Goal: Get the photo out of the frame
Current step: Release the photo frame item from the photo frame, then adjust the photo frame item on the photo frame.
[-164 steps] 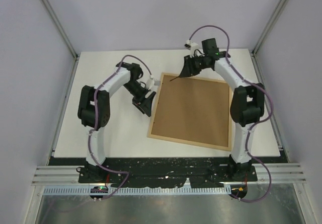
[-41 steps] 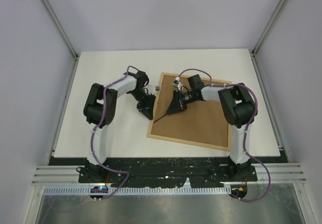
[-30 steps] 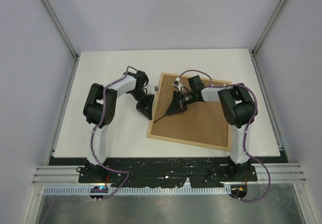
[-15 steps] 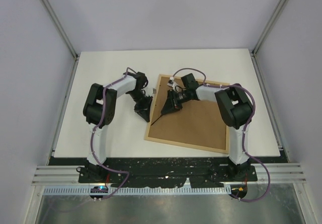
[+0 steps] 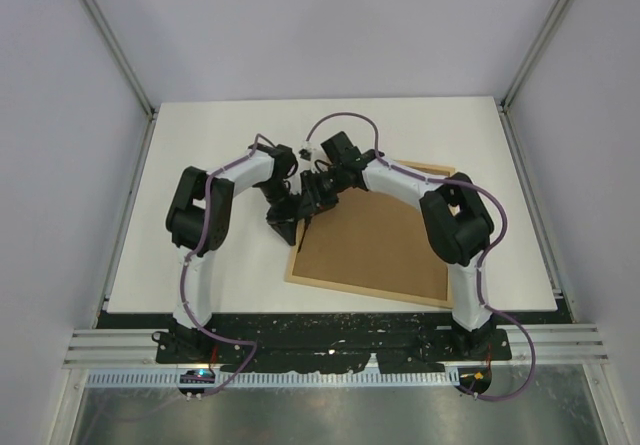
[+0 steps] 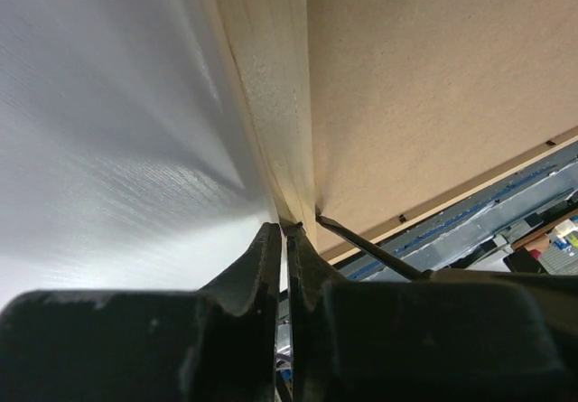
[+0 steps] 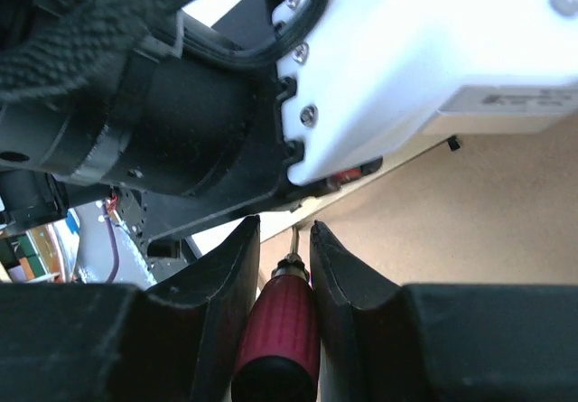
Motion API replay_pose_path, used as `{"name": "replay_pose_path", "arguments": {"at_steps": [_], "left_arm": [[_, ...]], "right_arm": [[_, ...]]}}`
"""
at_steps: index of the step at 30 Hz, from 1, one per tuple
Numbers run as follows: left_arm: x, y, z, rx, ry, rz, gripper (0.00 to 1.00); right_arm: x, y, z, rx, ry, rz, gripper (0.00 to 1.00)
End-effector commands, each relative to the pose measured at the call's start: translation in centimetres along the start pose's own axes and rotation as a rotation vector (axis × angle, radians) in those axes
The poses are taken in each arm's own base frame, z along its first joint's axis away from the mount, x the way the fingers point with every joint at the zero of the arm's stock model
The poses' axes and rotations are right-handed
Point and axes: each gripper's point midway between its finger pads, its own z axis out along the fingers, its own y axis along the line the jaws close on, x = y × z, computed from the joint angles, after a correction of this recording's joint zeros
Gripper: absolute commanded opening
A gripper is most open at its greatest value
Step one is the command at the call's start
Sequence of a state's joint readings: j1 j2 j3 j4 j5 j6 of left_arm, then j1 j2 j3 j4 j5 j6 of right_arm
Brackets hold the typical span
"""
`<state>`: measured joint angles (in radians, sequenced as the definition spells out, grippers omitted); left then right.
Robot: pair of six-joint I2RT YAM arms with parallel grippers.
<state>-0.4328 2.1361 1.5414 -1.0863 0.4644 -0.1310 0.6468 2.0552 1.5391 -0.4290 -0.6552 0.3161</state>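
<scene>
The frame (image 5: 385, 235) lies face down on the white table, its brown fibreboard back (image 6: 433, 86) up inside a light-wood rim (image 6: 271, 77). The photo is hidden under that back. My right gripper (image 5: 316, 197) is shut on a red-handled screwdriver (image 7: 278, 330). Its thin shaft (image 6: 370, 250) reaches the frame's left rim. My left gripper (image 5: 287, 225) is shut with nothing between its fingers. In the left wrist view its tips (image 6: 284, 230) touch the outer side of that same rim, right beside the shaft. The two grippers nearly meet there.
The white table (image 5: 200, 165) extends left of and behind the frame. Pale enclosure walls with metal posts (image 5: 110, 45) close in both sides. The black base rail (image 5: 330, 327) runs along the near edge. My left arm's white housing (image 7: 424, 41) fills the top of the right wrist view.
My right gripper has carried the screwdriver left across the brown back to the frame's left rim. The frame has shifted slightly left and toward the near edge. My left gripper has come down.
</scene>
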Motion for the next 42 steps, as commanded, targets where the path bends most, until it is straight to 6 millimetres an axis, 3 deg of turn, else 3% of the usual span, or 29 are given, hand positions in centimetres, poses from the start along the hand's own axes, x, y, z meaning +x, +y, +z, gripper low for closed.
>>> {"name": "replay_pose_path", "arguments": {"at_steps": [1,7,10,15,17,24,34,42], "left_arm": [[-3.6,1.7,-0.2,-0.101,-0.147,0.093,0.13],[-2.9,1.6,-1.8,-0.107,-0.172,0.124,0.29],[-2.6,1.4,-1.9,-0.118,-0.166,0.135,0.37],[-1.6,1.5,-1.1,-0.205,-0.136,0.177,0.47],[-1.4,1.3,-0.7,-0.221,-0.131,0.188,0.5],[-0.6,-1.2,0.2,-0.141,-0.131,0.215,0.51],[0.3,-5.2,-1.3,0.048,-0.193,0.251,0.5],[0.6,-2.1,0.9,-0.161,-0.126,0.23,0.49]], "right_arm": [[-0.8,3.8,-4.1,-0.136,-0.018,-0.002,0.08],[-0.7,0.2,-10.6,-0.296,-0.06,-0.006,0.08],[0.4,-1.5,-12.0,-0.255,-0.069,-0.032,0.08],[3.6,-7.2,-10.2,-0.038,-0.055,-0.039,0.08],[4.3,-8.3,-9.5,-0.018,-0.056,-0.027,0.08],[4.8,-9.5,-8.7,0.008,-0.057,-0.021,0.08],[6.2,-12.6,-7.0,0.076,-0.012,0.037,0.08],[5.7,-12.4,-7.1,0.077,-0.03,0.04,0.08]]}}
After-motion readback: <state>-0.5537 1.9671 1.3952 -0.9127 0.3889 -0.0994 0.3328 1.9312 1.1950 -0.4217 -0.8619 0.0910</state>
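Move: The small metal tab I'm working on, on the frame's left rail, is right at my closed left fingertips, about 1 cm below them. The next tab sits some 9 cm farther out and 2 cm right along that rail; the frame's near-left corner is about 5 cm back and 1 cm left. From my right hand, holding the screwdriver, the tab is roughly 5 cm back, 3 cm left and 8 cm below; the backing board's middle is about 15 cm right and 9 cm below. My right hand keeps its grip on the screwdriver and carries the tip away from the tab, about 13 cm right over the backing board, rising first and then sinking to end 3–4 cm lower. Beside the rail, my left fingers open about halfway; that hand eases a centimetre forward and left, then goes 3 cm back and right and slightly up, tilting its fingertips forward, to hover open about the tab. ##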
